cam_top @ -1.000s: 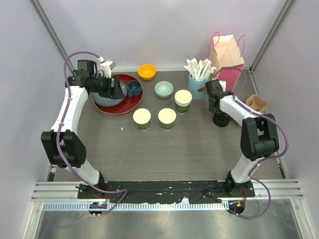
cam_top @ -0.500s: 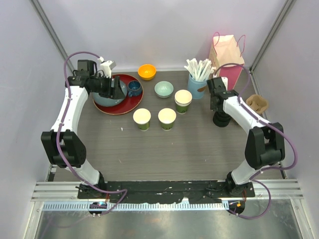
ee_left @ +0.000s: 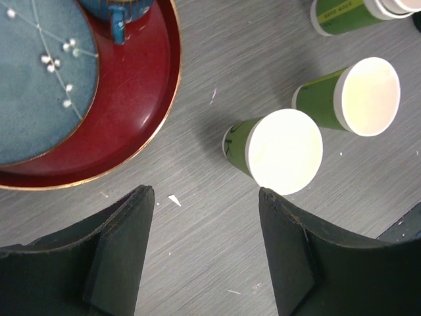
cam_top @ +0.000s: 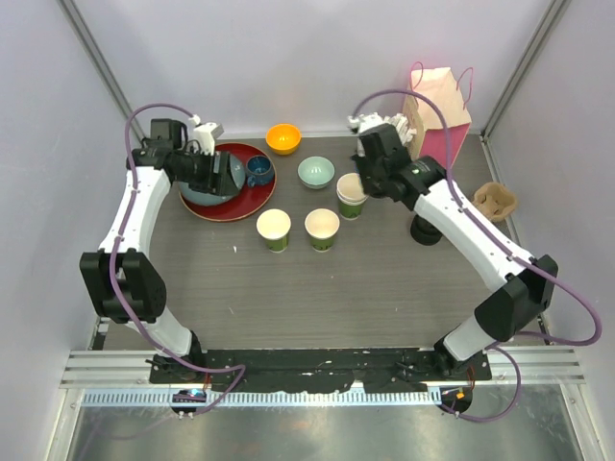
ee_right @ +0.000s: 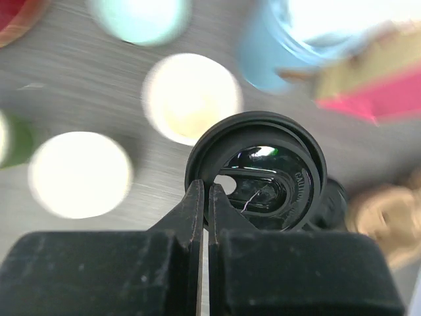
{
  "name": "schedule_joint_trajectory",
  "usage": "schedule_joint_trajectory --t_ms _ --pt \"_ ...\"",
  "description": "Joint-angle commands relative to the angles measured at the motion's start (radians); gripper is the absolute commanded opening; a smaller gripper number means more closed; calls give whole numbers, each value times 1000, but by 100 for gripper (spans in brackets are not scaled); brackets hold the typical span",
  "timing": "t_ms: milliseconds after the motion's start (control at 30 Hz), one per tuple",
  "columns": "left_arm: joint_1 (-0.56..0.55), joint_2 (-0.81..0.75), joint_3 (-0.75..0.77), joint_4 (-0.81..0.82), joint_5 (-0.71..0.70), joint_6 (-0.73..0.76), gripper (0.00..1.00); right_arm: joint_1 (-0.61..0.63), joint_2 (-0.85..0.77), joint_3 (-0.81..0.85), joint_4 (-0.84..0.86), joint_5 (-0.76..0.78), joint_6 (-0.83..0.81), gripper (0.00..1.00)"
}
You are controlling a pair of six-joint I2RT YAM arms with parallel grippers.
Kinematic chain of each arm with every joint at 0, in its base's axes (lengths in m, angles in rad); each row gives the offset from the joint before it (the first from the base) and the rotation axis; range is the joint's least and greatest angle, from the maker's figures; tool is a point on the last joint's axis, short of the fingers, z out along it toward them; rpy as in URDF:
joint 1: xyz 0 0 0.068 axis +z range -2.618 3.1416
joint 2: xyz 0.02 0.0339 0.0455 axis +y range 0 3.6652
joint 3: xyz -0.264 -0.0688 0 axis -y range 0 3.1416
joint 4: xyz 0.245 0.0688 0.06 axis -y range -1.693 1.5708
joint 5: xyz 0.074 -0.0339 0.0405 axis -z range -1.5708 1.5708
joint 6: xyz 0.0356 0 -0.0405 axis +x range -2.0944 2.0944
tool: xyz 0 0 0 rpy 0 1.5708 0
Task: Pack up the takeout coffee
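Note:
Two open green paper cups point(cam_top: 274, 229) point(cam_top: 322, 228) stand mid-table, cream inside; the left wrist view shows them too point(ee_left: 283, 151) point(ee_left: 365, 95). A stack of like cups point(cam_top: 352, 194) stands behind them. My right gripper point(ee_right: 204, 191) is shut on the rim of a round black lid point(ee_right: 263, 171), held in the air above the stacked cups. In the top view that gripper point(cam_top: 370, 181) hangs just right of the stack. My left gripper point(ee_left: 204, 197) stands open over bare table beside the red plate, nothing between its fingers.
A red plate point(cam_top: 252, 197) holds a blue dish and a dark blue mug point(cam_top: 258, 170). An orange bowl point(cam_top: 282, 138) and a pale green bowl point(cam_top: 315, 172) sit at the back. A black lid stack point(cam_top: 427, 230), a cardboard carrier point(cam_top: 495, 200) and a pink-and-tan bag point(cam_top: 437, 110) stand right.
My right arm has lifted from the lid stack and swung left with a lid in its jaws, ending over the stacked cups. The left arm has not moved.

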Motion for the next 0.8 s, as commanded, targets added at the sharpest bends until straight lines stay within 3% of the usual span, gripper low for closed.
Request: schedule_joint_trajectory --t_ms 0,133,333,467,767 --pt "42 -36 -27 -13 -35 16 69 180 55 221 -21 -251 -132 1" --pt "71 -48 -53 -24 -49 14 69 299 236 438 -61 -438 -222 1" --pt "88 -91 -113 -10 -98 24 69 376 498 762 -219 -495 -333 1" --pt "94 -108 -147 2 -118 31 69 383 618 850 -265 -509 -353 1" --pt "94 -96 -155 9 -110 33 69 396 678 842 -312 -492 -353 1"
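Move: The leftmost paper cup, where the black lid in the right hand's grip is being taken, stands about 28 cm to the left of the right hand, level with it fore and aft and some 17 cm lower. The second cup is about 14 cm left at the same reach; the stacked cups are roughly 9 cm ahead and 6 cm left. From the left hand the leftmost cup lies about 13 cm right, 2 cm ahead and 15 cm down. The black lid, still pinched at its edge by the right hand, is swept fast to the left by about 28 cm, over the second cup to the leftmost one, rising first and then sinking to end lower, as the hand drifts back and turns some 55 degrees counter-clockwise. The open left hand gives way to the left, down and slightly back from that cup. ##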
